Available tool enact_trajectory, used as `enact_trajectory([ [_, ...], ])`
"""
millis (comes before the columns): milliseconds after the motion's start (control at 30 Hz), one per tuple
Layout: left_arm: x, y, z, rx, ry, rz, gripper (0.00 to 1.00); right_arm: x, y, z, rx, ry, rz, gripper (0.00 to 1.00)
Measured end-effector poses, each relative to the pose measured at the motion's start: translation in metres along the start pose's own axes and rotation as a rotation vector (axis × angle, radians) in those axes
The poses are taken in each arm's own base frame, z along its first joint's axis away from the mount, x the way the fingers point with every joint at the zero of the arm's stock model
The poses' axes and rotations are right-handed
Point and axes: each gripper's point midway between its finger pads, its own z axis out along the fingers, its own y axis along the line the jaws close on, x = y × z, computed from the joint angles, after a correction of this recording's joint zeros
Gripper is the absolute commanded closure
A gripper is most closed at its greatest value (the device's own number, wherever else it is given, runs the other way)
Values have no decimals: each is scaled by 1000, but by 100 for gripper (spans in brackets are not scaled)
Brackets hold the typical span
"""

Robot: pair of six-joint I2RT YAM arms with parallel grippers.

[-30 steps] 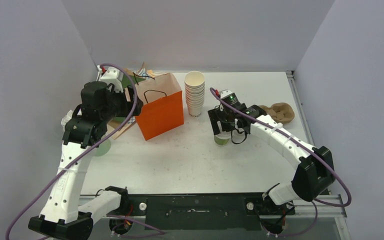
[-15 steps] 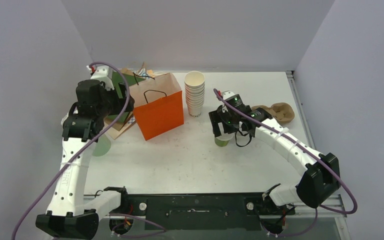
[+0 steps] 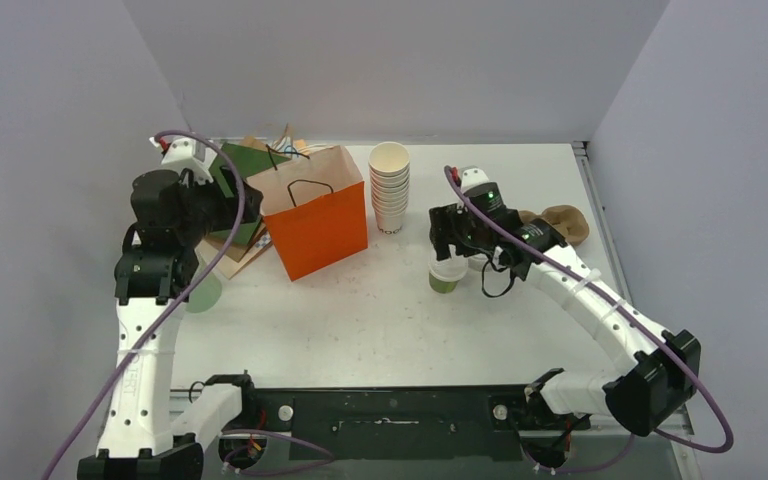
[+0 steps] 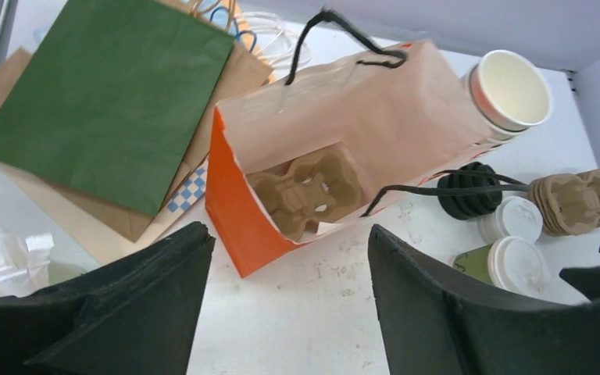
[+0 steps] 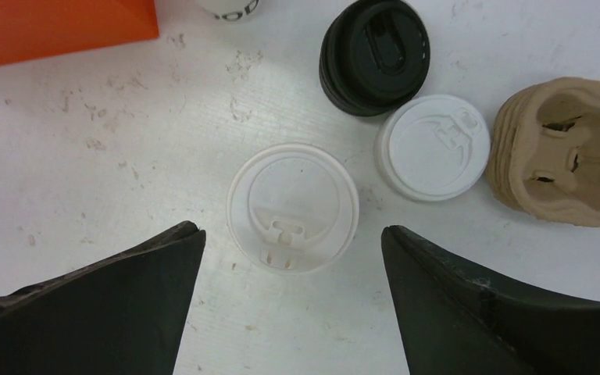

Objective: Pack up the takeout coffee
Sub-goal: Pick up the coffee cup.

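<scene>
One takeout coffee (image 3: 446, 276) stands right of the table's middle, an olive-green cup under a white lid (image 5: 293, 207). My right gripper (image 3: 452, 252) hovers just over it, open; in the right wrist view its fingers (image 5: 291, 232) straddle the lid without touching it. The left wrist view catches this cup (image 4: 508, 266) at its right edge. My left gripper (image 3: 218, 214) is open and holds nothing, raised left of the orange bag (image 3: 317, 218). Its view (image 4: 289, 234) looks into the bag's open mouth (image 4: 336, 148), where a brown cup carrier (image 4: 306, 192) lies.
A stack of lidless white cups (image 3: 390, 186) stands right of the bag. Black lids (image 5: 375, 55), white lids (image 5: 433, 148) and stacked brown carriers (image 5: 566, 152) lie behind the cup. Flat green (image 4: 109, 101) and brown bags lie at the back left.
My left arm has drawn back to the left, away from the orange bag. My right gripper has lifted and shifted slightly right, and the cup's white lid now shows below it.
</scene>
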Motion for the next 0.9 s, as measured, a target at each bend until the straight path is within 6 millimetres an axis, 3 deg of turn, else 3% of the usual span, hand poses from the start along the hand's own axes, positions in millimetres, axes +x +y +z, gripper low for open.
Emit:
enact_trajectory([
  [167, -26, -32, -12, 105, -65, 22, 41, -50, 0, -18, -2, -141, 64, 30],
  [300, -34, -82, -12, 247, -79, 67, 42, -112, 5, -37, -19, -311, 152, 34],
  [367, -30, -116, -8, 322, -60, 108, 47, -132, 9, -40, -32, -371, 194, 38],
  [500, -17, -183, 6, 449, -15, 236, 50, -145, 11, -35, -56, -415, 264, 45],
  [600, -6, -220, 25, 515, 3, 351, 50, -150, 11, -31, -85, -434, 316, 52],
  [767, 7, -244, 57, 559, 12, 525, 53, -156, -9, -15, -142, -458, 469, 67],
  [900, 9, -262, 83, 592, 0, 629, 54, -149, -29, 12, -197, -437, 628, 72],
])
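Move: The paper cup stack stands about 15 cm ahead and 28 cm to the right of the left hand, its middle some 22 cm lower; the orange bag is about 9 cm ahead and 11 cm right. From the right hand the stack is about 17 cm ahead, 11 cm left. The lidded coffee cup sits almost straight under that hand, 13 cm down, with the black lids 11 cm ahead and 4 cm right. Lift the left gripper some 7 cm and sweep it about 26 cm to the right past the orange bag, then ease forward over the paper cup stack, swinging clockwise and half closing. Meanwhile raise the open right gripper off the coffee cup, up and forward towards the stack's top, rolling its left side up and mostly closing on nothing, then dip slightly. ##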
